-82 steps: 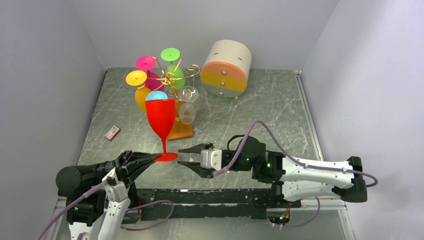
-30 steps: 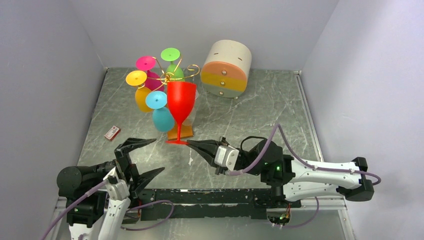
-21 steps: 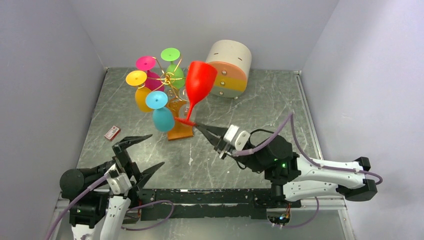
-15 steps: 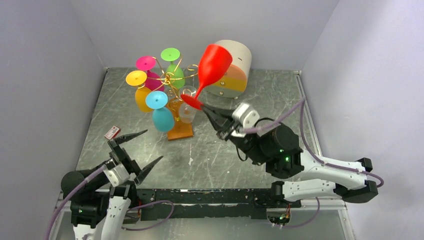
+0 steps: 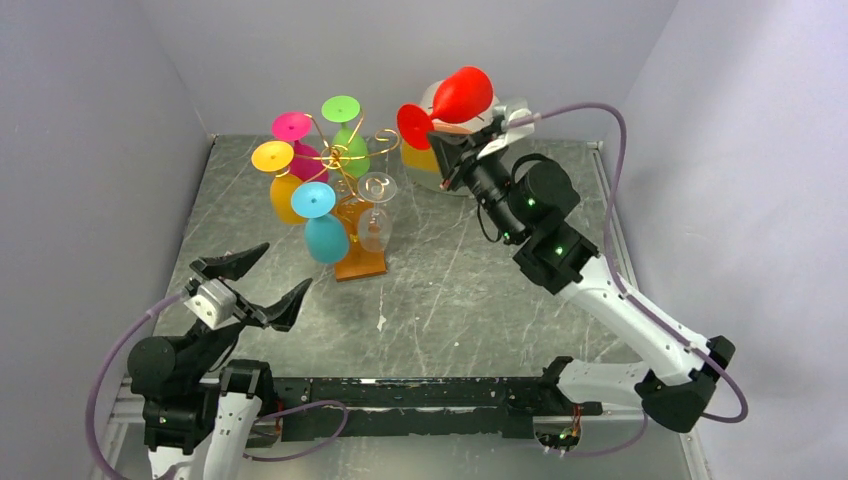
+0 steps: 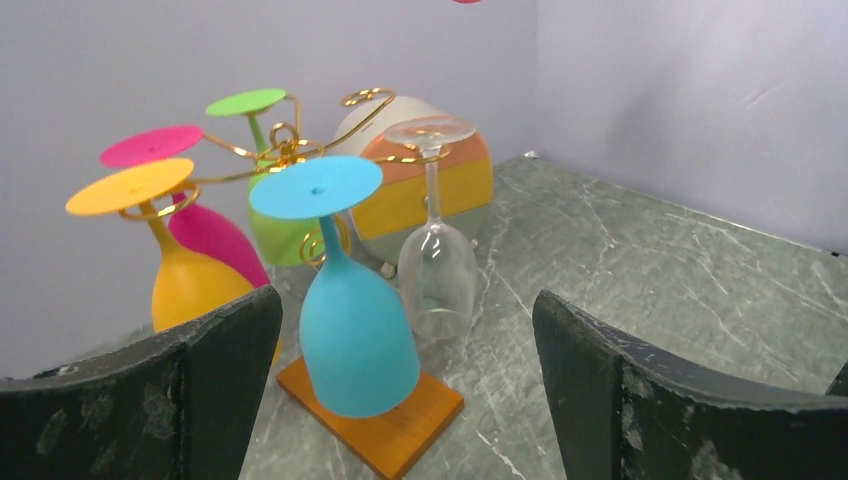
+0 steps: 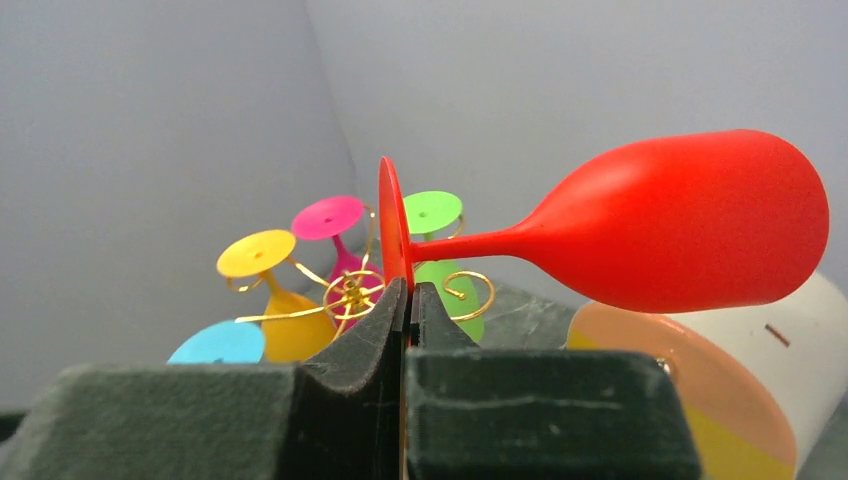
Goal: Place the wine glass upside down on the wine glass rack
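Note:
My right gripper (image 5: 437, 128) is shut on the foot disc of the red wine glass (image 5: 462, 95), held high at the back, right of the rack. The glass (image 7: 690, 225) lies on its side, bowl pointing right, foot pinched edge-on between the pads (image 7: 408, 300). The wine glass rack (image 5: 345, 160), a gold wire tree on a brown wooden base (image 5: 362, 262), carries several upside-down glasses: pink, green, yellow, blue and clear. An empty gold scroll arm (image 7: 470, 295) shows just beyond the fingers. My left gripper (image 5: 250, 282) stands wide open near the front left, holding nothing, facing the rack (image 6: 285, 150).
A round cream drawer box (image 5: 462, 160) with orange, yellow and green fronts sits at the back behind the raised glass. A small red-and-white packet (image 5: 224, 265) lies at the table's left. Grey walls close in the back and both sides.
The right arm has lifted the red glass up and back, tipping it from upright onto its side. The left gripper let go, opened wide and moved toward the back of the table.

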Motion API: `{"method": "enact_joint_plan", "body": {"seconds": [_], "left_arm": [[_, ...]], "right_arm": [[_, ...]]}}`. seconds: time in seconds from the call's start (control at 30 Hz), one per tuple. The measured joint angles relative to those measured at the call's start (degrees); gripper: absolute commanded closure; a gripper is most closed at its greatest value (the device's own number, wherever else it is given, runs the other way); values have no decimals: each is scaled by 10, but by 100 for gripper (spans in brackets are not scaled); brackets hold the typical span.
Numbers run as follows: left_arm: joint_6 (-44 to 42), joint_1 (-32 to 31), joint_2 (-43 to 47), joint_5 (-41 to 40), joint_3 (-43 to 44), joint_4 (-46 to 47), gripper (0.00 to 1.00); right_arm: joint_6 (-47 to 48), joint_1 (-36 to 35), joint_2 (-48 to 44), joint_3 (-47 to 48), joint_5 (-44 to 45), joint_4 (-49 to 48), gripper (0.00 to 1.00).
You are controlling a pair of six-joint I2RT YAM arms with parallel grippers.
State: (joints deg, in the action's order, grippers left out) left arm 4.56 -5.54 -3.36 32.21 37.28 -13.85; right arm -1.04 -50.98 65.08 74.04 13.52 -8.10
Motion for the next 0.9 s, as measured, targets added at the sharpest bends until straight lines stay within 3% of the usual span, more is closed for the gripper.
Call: {"method": "enact_joint_plan", "body": {"seconds": [0.37,0.9], "left_arm": [[13,0,3,-48,-27,-34,1],[8,0,17,-54,-27,-50,1]], "right_arm": [[-257,141,78,13,-94,-39,100],[-444,178,231,62,-156,-122,100]]}}
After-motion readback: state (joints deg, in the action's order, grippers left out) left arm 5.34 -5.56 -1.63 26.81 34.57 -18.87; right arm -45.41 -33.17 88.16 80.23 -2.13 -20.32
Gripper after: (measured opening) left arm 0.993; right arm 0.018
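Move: The shut right hand, still holding the red wine glass by its foot, is about 15 cm short of the rack's empty hook, which lies 7 cm to its left and some 16 cm below. The green glass is about 20 cm ahead, 14 left and 23 lower; the clear glass 3 ahead, 9 left and 23 lower; the drawer cabinet 23 ahead, 5 right and 32 lower. From the left hand the hook is some 27 cm ahead, 16 right and 3 below. Keeping its pinch on the foot of the red glass, the right hand carries it about 13 cm forward and sinks steadily some 5 cm towards the rack's empty hook, edging left only in the second half, while the wrist rolls its left side up by about 30 degrees and tips nose-down by about as much, swinging the bowl downwards. The empty left hand, fingers still wide open, sinks about 3 cm early on with a slight forward drift and downward tip, then waits in front of the rack. ##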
